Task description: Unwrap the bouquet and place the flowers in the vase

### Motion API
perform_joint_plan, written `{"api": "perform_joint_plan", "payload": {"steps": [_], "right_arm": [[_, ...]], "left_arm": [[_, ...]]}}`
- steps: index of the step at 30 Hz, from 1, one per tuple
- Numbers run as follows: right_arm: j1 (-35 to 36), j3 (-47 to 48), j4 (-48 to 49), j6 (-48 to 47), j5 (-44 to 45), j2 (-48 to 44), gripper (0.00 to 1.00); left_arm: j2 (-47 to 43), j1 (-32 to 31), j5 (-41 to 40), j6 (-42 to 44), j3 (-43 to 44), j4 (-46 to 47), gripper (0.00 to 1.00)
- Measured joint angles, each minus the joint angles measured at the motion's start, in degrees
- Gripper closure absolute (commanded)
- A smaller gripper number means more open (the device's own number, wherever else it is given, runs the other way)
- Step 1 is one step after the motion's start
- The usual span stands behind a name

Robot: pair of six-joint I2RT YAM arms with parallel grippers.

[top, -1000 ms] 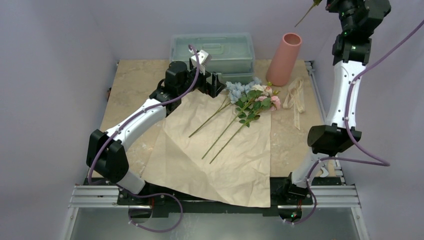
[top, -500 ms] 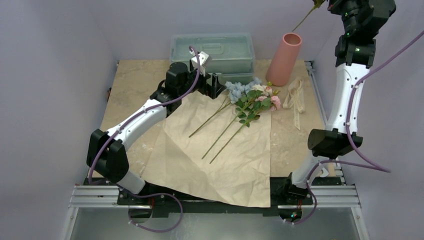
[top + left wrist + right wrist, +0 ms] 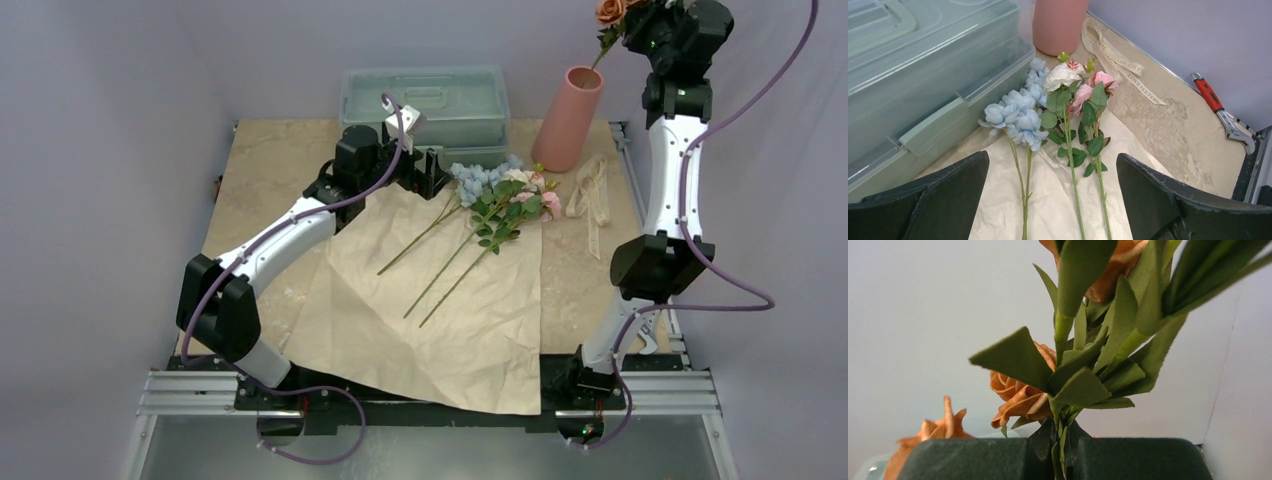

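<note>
The bouquet lies unwrapped. Its tan kraft paper (image 3: 440,310) is spread flat, and pale blue flowers (image 3: 475,180) (image 3: 1015,115) and pink and cream flowers (image 3: 530,190) (image 3: 1078,87) rest on its far edge. My left gripper (image 3: 425,170) (image 3: 1052,157) hovers open just left of the blooms, with their green stems lying on the paper below it. The salmon-pink vase (image 3: 570,118) (image 3: 1058,27) stands upright at the back right. High above it, my right gripper (image 3: 640,28) (image 3: 1060,450) is shut on the stem of a rust-orange flower (image 3: 610,12) (image 3: 1020,395). That stem slants down to the vase mouth.
A grey-green lidded box (image 3: 425,100) (image 3: 908,75) sits at the back, close behind my left gripper. Beige ribbon (image 3: 592,190) (image 3: 1118,60) lies right of the flowers. A red-handled tool (image 3: 1220,112) rests near the table's right rail.
My right arm has swung left and lower with the orange flower, bringing its bloom into view and its stem end to the vase mouth. The left arm has barely shifted.
</note>
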Motion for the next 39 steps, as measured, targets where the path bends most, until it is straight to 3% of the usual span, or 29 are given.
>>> {"api": "perform_joint_plan", "payload": {"steps": [9,15,21,27,32,39], "right_arm": [[0.4,2.1,2.3,-0.9,1.6,9.7,0.98],[0.4,1.8,1.7,-0.8,3.0,14.8,0.76],[0.5,0.5,2.1,-0.7,4.2,14.5,0.61],[0.7,-0.1,2.3,-0.6,5.0,12.9,0.37],[0.7,-4.7,2.7,0.3,5.4,7.7,0.26],[0.7,-10.9,3.4,1.3,5.1,0.1,0.19]], "left_arm": [[3.3,0.0,0.4,0.0,0.0,-1.6,0.0],[3.3,0.0,0.3,0.1,0.0,-2.4,0.0],[3.7,0.0,-1.4,0.6,0.0,-3.7,0.0],[5.6,0.0,-2.8,1.0,0.1,-6.0,0.0],[6.4,0.0,-4.0,1.7,0.1,-8.7,0.0],[7.3,0.0,-5.4,3.9,0.7,-10.9,0.0]]}}
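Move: Right gripper, holding the orange roses with their stem ends already at the vase: the vase's mouth is about 13 cm ahead, 2 cm right and 18 cm below. The ribbon lies on the table straight below to the side, 10 cm right and 49 cm down. From the left gripper the blue flowers lie some 12 cm ahead, 12 cm right and 26 cm down; the white and pink flowers are 5 cm ahead, 22 cm right. Lower the orange roses into the vase with the right gripper, about 14 cm down and 8 cm forward, fingers tipping down a little; open wide to let go of the stems, then draw back and up some 6 cm each way. Meanwhile sink the open left gripper about 10 cm towards the blue flowers, rolling and tipping its fingers down. ##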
